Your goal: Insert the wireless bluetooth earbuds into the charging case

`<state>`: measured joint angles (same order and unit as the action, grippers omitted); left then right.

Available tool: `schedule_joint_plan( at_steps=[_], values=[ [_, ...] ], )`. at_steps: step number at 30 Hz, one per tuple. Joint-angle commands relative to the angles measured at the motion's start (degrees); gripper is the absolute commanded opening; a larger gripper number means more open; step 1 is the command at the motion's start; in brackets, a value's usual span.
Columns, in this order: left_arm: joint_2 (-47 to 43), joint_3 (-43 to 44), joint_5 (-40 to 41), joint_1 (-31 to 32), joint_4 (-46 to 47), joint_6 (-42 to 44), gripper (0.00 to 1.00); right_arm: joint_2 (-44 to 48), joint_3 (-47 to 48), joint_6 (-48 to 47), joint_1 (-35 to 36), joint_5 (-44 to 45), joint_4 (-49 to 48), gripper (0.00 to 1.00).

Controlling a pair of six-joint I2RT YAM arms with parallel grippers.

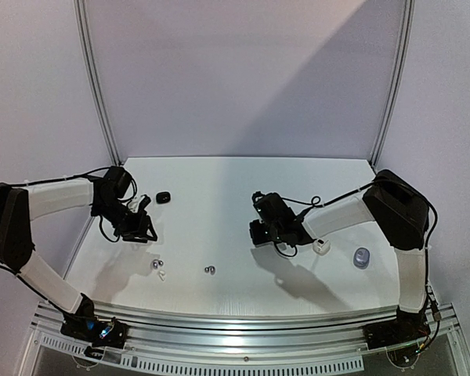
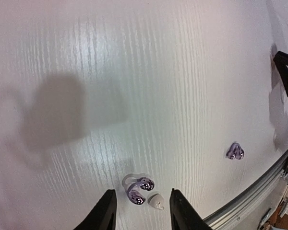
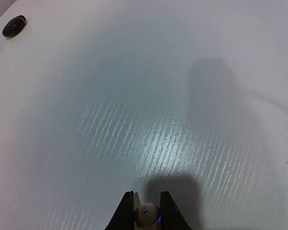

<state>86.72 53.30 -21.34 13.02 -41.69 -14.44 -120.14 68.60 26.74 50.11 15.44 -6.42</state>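
Observation:
My right gripper (image 3: pixel 146 211) is shut on a white earbud (image 3: pixel 146 215) and hangs above bare table; in the top view it (image 1: pixel 260 235) sits right of centre. My left gripper (image 2: pixel 141 213) stands open over a silvery-grey clip earbud (image 2: pixel 137 188) and a small white earbud (image 2: pixel 156 201), both lying on the table between its fingers. Another silvery-grey earbud (image 2: pixel 235 152) lies further right, also seen from above (image 1: pixel 210 270). A black charging case (image 1: pixel 163 197) rests at the back left, a white case (image 1: pixel 321 247) and a grey-blue case (image 1: pixel 362 258) at the right.
The table's front metal rail (image 1: pixel 243 317) runs in front of the earbuds near the left gripper. Frame posts (image 1: pixel 94 78) stand at the back corners. The black case (image 3: pixel 13 26) shows far off in the right wrist view.

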Motion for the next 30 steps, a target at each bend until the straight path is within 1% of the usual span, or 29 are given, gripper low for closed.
schedule_joint_plan(
  at_steps=[1,3,6,8,11,15,18,23,25,30],
  values=[
    [1.0,-1.8,4.4,0.8,-2.0,-6.9,0.39,0.2,-2.2,4.1,-0.1,0.9,5.2,0.17],
    [1.9,-2.7,6.7,0.8,-3.3,-9.2,0.37,0.8,-2.0,4.5,-0.1,1.3,5.2,0.21],
    [2.3,-4.5,8.5,0.9,-3.8,-11.5,0.28,1.7,-1.6,5.3,-0.1,1.0,4.6,0.28],
    [1.8,-5.9,9.3,0.8,-3.9,-12.2,0.26,1.9,-1.1,5.4,-0.2,0.0,3.5,0.33],
    [0.4,-9.3,7.7,0.9,-2.3,-12.8,0.24,2.1,0.3,5.1,-0.1,-1.9,2.9,0.44],
    [-0.4,-12.8,6.1,1.3,0.1,-13.4,0.24,3.3,2.1,3.5,-0.1,-2.1,3.2,0.54],
    [0.3,-14.2,5.4,1.3,4.8,-13.4,0.25,4.7,3.1,2.7,0.0,-1.6,3.5,0.6],
    [2.1,-16.0,3.2,2.7,9.3,-15.4,0.22,7.5,3.6,2.9,0.0,-1.4,4.5,0.66],
    [2.6,-16.8,2.0,3.8,10.4,-15.9,0.19,8.7,3.2,2.9,-0.1,-1.2,4.6,0.67],
    [5.2,-14.6,1.0,7.8,11.5,-16.3,0.17,12.5,1.3,2.4,-0.1,0.8,5.6,0.68]
  ],
)
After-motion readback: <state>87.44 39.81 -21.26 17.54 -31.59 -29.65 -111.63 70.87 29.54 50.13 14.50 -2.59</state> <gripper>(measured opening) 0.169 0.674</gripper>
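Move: Just back of the left hand, some 4 cm, about 1 cm right and 6 cm below, lies a purple earbud. A white earbud lies roughly 3 cm behind it, and another purple earbud some 16 cm to its right and 2 cm back. The right hand still pinches a white earbud at its fingertips, close above the table; the white case sits about 20 cm to that hand's right and 5 cm back. Bring the left gripper down and back about 6 cm each, drifting left at first and narrowing its fingers, then sweep it some 4 cm right at table height so the fingers come against the purple earbud beside the white one. Meanwhile open the right fingers to let go of their white earbud where they are, then lift straight up, about 8 cm. ##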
